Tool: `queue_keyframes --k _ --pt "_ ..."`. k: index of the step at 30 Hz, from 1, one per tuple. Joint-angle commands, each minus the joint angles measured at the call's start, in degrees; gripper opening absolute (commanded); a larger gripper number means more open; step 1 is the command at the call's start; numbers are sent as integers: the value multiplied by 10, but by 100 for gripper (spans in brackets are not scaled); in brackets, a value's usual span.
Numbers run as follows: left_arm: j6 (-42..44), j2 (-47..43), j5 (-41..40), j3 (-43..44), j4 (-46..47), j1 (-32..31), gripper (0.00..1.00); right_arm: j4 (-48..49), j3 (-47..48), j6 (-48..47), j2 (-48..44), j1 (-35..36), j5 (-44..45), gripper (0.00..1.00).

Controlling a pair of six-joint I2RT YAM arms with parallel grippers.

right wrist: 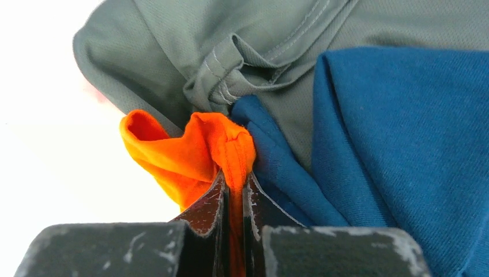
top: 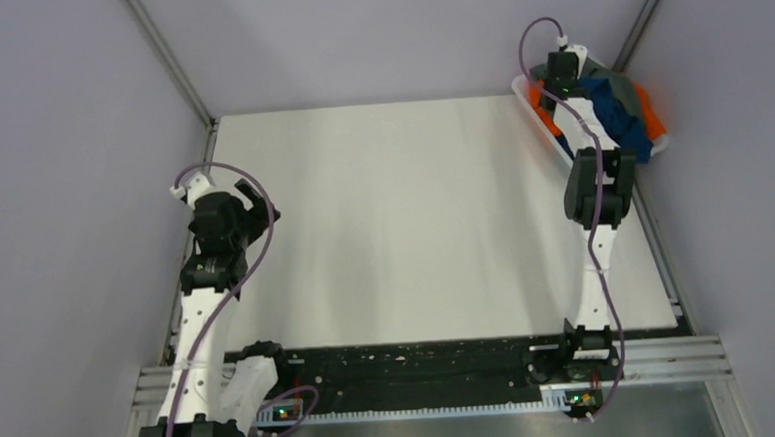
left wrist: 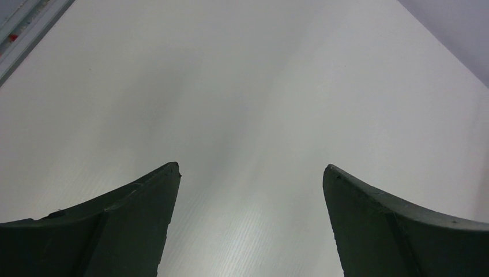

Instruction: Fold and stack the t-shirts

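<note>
A heap of t-shirts fills the white basket at the far right corner of the table. In the right wrist view an orange t-shirt bunches up beside a blue one and under a dark grey one. My right gripper is shut on a fold of the orange t-shirt, the cloth pinched between its fingers. From above, the right gripper reaches into the heap, where blue and orange cloth shows. My left gripper hangs open over bare white table, holding nothing.
The white table stretches between the two arms. Grey walls close in on the left, back and right. A black and metal rail runs along the near edge by the arm bases.
</note>
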Motion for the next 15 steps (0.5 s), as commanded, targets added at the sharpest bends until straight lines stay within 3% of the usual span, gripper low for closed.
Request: queue_keyframes --k 1,10,15 --pt "10 -5 24 16 17 1 99 -1 56 1 -76 -8 -34 0" --pt "-6 -62 28 13 -7 1 99 -20 37 31 -307 14 -188 0" --pt "-11 -90 48 18 -23 1 99 2 42 49 -379 48 -266 0"
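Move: The right gripper is already shut on the orange t-shirt in the basket; the shirt's bulk hangs about 4 cm below and 2 cm back. The basket's middle is some 6 cm to that hand's right, level with it fore and aft. The blue shirt lies about 11 cm right and 4 cm back, the grey one roughly 7 cm ahead and 7 cm right. From the left hand, the orange shirt is some 33 cm ahead, 69 cm right. Keep the right fingers shut on the orange t-shirt and haul it up out of the basket, slowly at first, then fast, about 27 cm in all, drawing back some 7 cm and left 6 cm on the way. Let the fingertips tip up about 20 degrees and swing counter-clockwise about 15. Raise the open, empty left gripper about 3 cm, easing slightly back. ##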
